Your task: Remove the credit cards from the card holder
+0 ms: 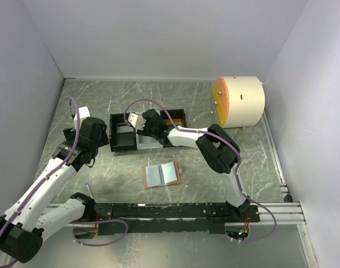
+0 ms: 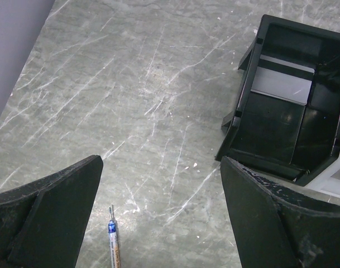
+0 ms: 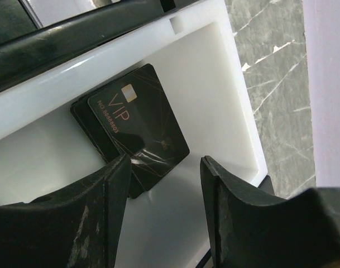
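The card holder (image 1: pixel 162 175) lies open on the table's middle, salmon-pink with pale blue-grey panels; I cannot tell if any card sits in it. A small stack of dark credit cards (image 3: pixel 137 129), the top one marked VIP, lies flat in the white compartment (image 3: pixel 214 84) of the tray. My right gripper (image 3: pixel 164 184) hangs open and empty just above that stack, its left finger over the cards' corner; in the top view it (image 1: pixel 138 123) is over the tray. My left gripper (image 2: pixel 161 218) is open and empty over bare table, left of the tray (image 2: pixel 281 117).
The black-and-grey three-compartment tray (image 1: pixel 120 142) stands behind the wallet. A pen (image 2: pixel 113 243) lies on the table between the left fingers. A cream cylinder with an orange face (image 1: pixel 239 101) stands at the back right. Walls close three sides.
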### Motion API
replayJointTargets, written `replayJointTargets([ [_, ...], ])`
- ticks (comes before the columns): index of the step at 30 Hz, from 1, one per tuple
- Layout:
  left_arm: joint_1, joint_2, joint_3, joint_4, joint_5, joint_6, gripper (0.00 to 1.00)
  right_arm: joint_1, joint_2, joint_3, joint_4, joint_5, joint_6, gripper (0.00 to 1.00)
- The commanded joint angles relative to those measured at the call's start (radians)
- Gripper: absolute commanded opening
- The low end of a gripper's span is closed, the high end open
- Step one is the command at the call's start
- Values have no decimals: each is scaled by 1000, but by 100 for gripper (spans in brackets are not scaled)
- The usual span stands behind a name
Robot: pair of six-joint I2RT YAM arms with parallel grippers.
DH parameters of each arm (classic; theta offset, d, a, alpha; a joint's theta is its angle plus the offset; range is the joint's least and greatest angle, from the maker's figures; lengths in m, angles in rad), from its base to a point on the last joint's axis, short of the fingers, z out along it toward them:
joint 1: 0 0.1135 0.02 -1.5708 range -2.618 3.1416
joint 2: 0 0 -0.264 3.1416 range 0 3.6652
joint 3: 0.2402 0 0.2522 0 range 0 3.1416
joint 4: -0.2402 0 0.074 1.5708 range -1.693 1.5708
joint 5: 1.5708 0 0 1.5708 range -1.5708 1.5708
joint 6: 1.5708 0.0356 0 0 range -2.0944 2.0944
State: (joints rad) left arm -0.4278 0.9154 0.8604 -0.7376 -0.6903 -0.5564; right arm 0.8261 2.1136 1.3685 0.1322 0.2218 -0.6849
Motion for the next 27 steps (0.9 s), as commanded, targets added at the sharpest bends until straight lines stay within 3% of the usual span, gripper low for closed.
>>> replayJointTargets([
  [1,9,4,21,8,6,14,99,-2,-45,-3,3,-22,52,53],
  [9,10,0,24,-2,11,8,100,-2,-256,-61,55,-20,282,56],
  [12,9,-17,24,1,27,10,100,-1,-390,-176,161,90,440,56],
  [15,9,-36,15,18,41,20,100,-7,-520,-242,109,175,607,56],
  [19,9,-38,14,20,43,21,100,-14,-661,-388,79,120,749,59],
  [22,9,-33,23,-1,28,7,100,-15,-710,-485,39,42,857,71],
  [27,10,-40,23,-5,24,0,100,-14,-774,-594,-38,-101,1002,73],
])
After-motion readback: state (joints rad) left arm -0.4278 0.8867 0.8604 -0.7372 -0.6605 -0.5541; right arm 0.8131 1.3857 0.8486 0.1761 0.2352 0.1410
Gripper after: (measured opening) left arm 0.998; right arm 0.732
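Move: The open card holder, the likely next aim of the empty right hand, lies about 23 cm back and 1 cm to its right, some 3 cm lower. The black cards in the white tray are roughly 4 cm to this hand's left, 1 cm back and 2 cm below; the right-hand black box is centred some 8 cm to its right and 1 cm back. From the left hand, the card holder lies about 34 cm right, 7 cm back and 17 cm below. With the black cards already let go, the right hand lifts almost straight up out of the white tray, climbing about 19 cm while swinging right and back towards the card holder, then sinks again by some 7 cm as it keeps drawing back, ending about 10 cm back and 8 cm to the right. On the way the wrist rolls roughly 45 degrees, left side rising, and turns clockwise, while the half-open empty fingers spread wider. ##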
